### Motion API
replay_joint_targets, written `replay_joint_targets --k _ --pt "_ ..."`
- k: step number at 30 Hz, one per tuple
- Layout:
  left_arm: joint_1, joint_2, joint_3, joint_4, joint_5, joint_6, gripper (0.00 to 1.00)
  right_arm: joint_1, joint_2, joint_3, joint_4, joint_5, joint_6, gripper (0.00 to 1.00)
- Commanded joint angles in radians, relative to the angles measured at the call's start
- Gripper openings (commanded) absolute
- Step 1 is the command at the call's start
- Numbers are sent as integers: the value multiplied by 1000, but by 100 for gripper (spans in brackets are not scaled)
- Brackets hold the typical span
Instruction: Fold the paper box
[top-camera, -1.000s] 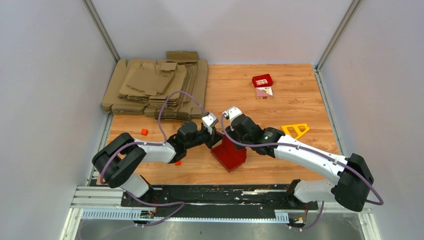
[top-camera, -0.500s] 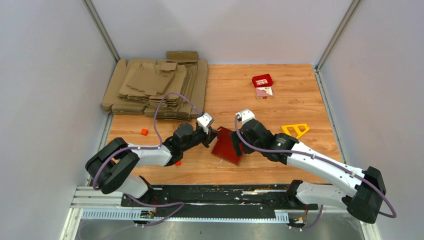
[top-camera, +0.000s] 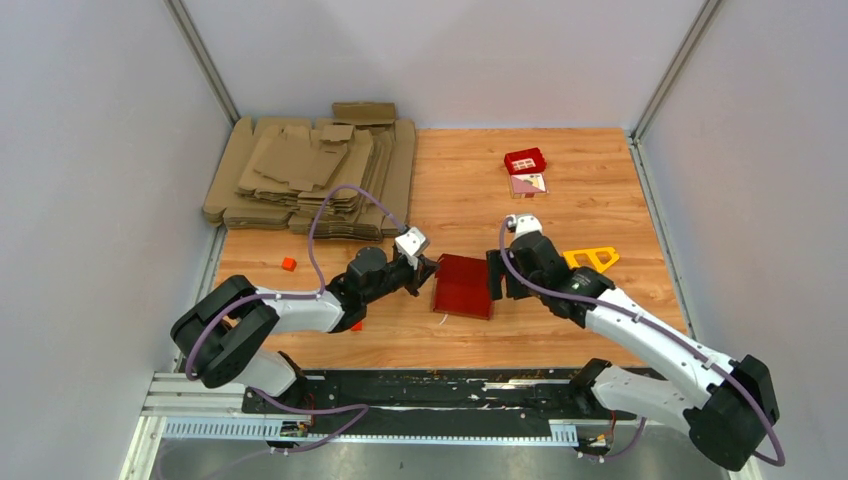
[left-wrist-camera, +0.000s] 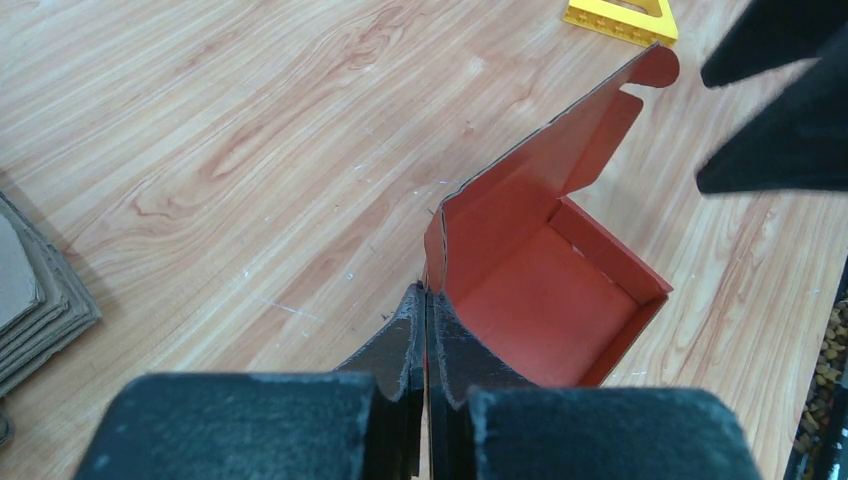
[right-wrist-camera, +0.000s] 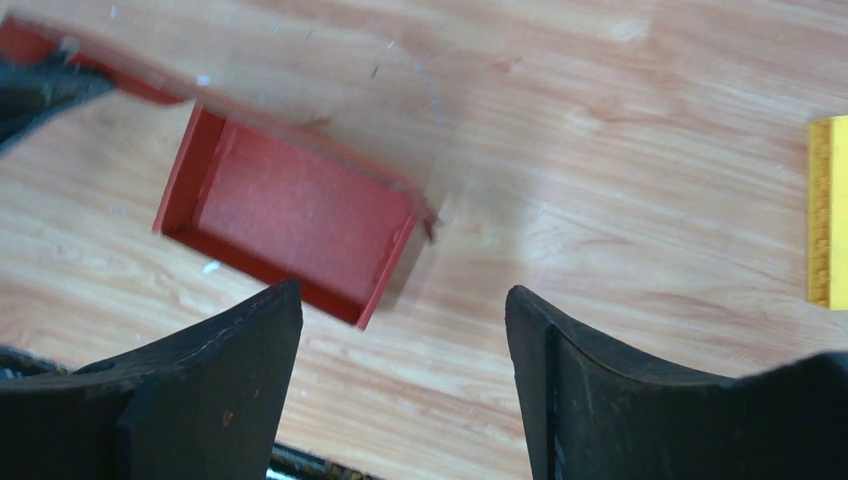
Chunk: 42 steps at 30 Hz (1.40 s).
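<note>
The red paper box (top-camera: 463, 286) lies open on the wooden table between the two arms. In the left wrist view its tray (left-wrist-camera: 545, 295) faces up and its lid flap (left-wrist-camera: 560, 150) with a rounded tab stands raised. My left gripper (top-camera: 425, 268) is shut on the box's near left edge; the card shows pinched between the fingertips (left-wrist-camera: 428, 300). My right gripper (top-camera: 497, 275) is open just right of the box, touching nothing. In the right wrist view the box (right-wrist-camera: 290, 215) sits ahead and left of the open gripper (right-wrist-camera: 402, 293).
A stack of flat brown cardboard sheets (top-camera: 310, 175) fills the back left. A small red tile (top-camera: 525, 160) and a pink piece (top-camera: 528, 184) lie at the back right. A yellow triangle (top-camera: 592, 260) is beside the right arm. An orange cube (top-camera: 288, 264) sits left.
The right gripper opened, let go of the box and drew back to the right. The box turned on the table from askew to nearly straight, still held by the left gripper.
</note>
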Motion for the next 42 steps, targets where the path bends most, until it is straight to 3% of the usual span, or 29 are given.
replay_joint_targets --k 1,4,9,15,25,37,42 --pt "-5 -9 3 49 1 28 0 -121 -15 -18 122 -47 -19 71" --pt "-5 -6 7 41 -2 33 0 -194 -38 -70 185 -111 -11 65" --pt "-5 3 15 33 6 33 0 -229 -109 -199 394 -310 -65 64" --pt "-5 11 24 24 8 33 0 -231 -61 -216 538 -276 -53 63" --pt "-5 10 25 19 13 35 0 -230 70 -172 575 -259 -75 60" --pt "-5 10 30 17 22 22 0 -217 72 -163 552 -307 -69 12" --pt "-5 6 39 7 6 -17 0 -140 82 -124 508 -218 -52 7"
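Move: The right end of the paper box's raised lid panel stands about 5 cm ahead of the right hand, 2 cm to its left and 3 cm lower. The box's open tray has its middle some 7 cm to the right hand's left, 1 cm back and 9 cm below; the yellow triangle lies about 18 cm to that hand's right and 5 cm ahead, on the table. From the left hand, already gripping the panel's left end, the right end is some 11 cm to the right, 1 cm nearer, at similar height. Swing the half-open right gripper forward and a little right, then bring it back left and sink it onto the right end of the raised panel, ending about 5 cm farther forward and 3 cm lower, with its left side rolled up some 15 degrees. Close the fingers to pinch the panel's end there, while the left gripper keeps its hold on the other end. ##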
